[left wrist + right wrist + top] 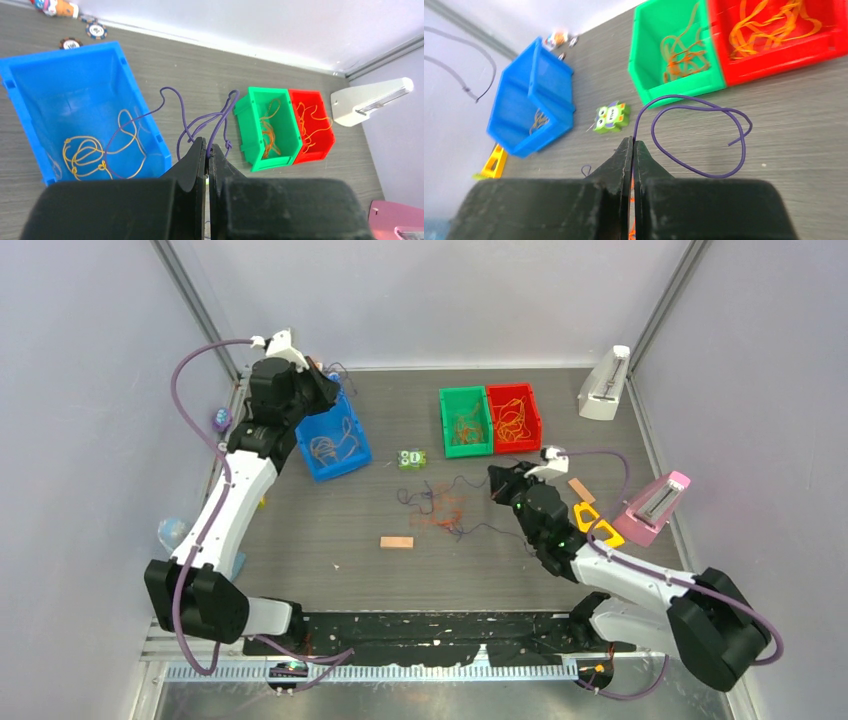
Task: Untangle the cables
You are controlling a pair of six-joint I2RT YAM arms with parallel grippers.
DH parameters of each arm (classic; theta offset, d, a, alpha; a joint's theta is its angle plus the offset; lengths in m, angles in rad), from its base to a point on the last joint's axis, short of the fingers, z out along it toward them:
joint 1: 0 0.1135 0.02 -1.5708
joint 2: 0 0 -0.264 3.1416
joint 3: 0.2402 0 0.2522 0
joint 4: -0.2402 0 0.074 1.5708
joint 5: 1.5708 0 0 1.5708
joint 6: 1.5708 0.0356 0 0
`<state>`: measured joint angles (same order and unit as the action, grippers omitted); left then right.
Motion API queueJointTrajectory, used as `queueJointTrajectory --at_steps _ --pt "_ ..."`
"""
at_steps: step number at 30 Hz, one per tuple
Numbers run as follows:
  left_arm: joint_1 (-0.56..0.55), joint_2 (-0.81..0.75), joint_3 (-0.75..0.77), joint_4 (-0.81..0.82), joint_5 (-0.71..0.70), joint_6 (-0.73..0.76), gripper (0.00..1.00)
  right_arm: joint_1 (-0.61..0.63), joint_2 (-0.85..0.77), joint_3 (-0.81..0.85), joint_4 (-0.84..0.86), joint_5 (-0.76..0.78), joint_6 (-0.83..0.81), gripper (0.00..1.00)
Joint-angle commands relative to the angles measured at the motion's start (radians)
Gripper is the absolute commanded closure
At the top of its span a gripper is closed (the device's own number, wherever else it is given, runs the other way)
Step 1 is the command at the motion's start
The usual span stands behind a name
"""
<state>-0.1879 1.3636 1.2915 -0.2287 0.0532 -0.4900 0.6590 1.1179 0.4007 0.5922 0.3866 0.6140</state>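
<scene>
A tangle of thin orange, red and purple cables lies mid-table. My left gripper is shut on a purple cable that loops up from its tips, and one loop hangs into the blue bin over yellow strands. In the top view this gripper hovers at the blue bin's far edge. My right gripper is shut on another purple cable, whose free end curls over the table. That gripper sits just right of the tangle. Orange strands show beneath its fingers.
A green bin and a red bin at the back hold orange cables. A green owl toy, a wooden block, a white device, a pink device and yellow pieces stand around.
</scene>
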Motion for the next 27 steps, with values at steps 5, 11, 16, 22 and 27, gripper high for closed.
queueJointTrajectory --at_steps 5,11,16,22,27 --pt "0.005 -0.072 0.012 0.026 -0.010 0.019 1.00 -0.002 -0.094 -0.029 -0.045 0.218 0.078 0.95" --pt "0.006 -0.110 0.004 0.000 -0.030 0.048 1.00 -0.001 -0.048 0.016 -0.041 0.127 0.021 0.90" --pt "0.007 -0.179 -0.021 -0.041 -0.018 0.044 1.00 0.051 0.052 0.203 -0.136 -0.014 -0.188 0.04" --pt "0.037 -0.376 -0.194 -0.108 -0.170 -0.001 1.00 0.127 0.323 0.675 -0.539 -0.143 -0.316 0.09" --pt "0.152 -0.526 -0.277 -0.186 -0.164 -0.041 1.00 0.161 0.613 1.033 -0.720 -0.198 -0.330 0.07"
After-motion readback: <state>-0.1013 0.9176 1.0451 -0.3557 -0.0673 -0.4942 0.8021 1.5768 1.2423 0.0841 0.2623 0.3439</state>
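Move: Below and about 9 cm to the left of the right hand lies the orange-and-purple cable tangle, roughly level with it in reach and some 16 cm down; this hand still pinches a purple strand of it. The owl stands about 11 cm ahead and 14 cm left, the green bin 18 cm ahead and 4 cm left. From the left hand the tangle is some 10 cm back, 17 cm right and 29 cm down, the blue bin 6 cm ahead, 6 cm left. Drawing its purple strand about 3 cm to the right, the right hand opens wide to let go, then sweeps back left some 18 cm, rising and reaching forward over the table towards the left hand, turning counter-clockwise and rolling its left side down. The left hand keeps its own purple cable pinched, rises slightly, then swings about 10 cm back and 7 cm left. ##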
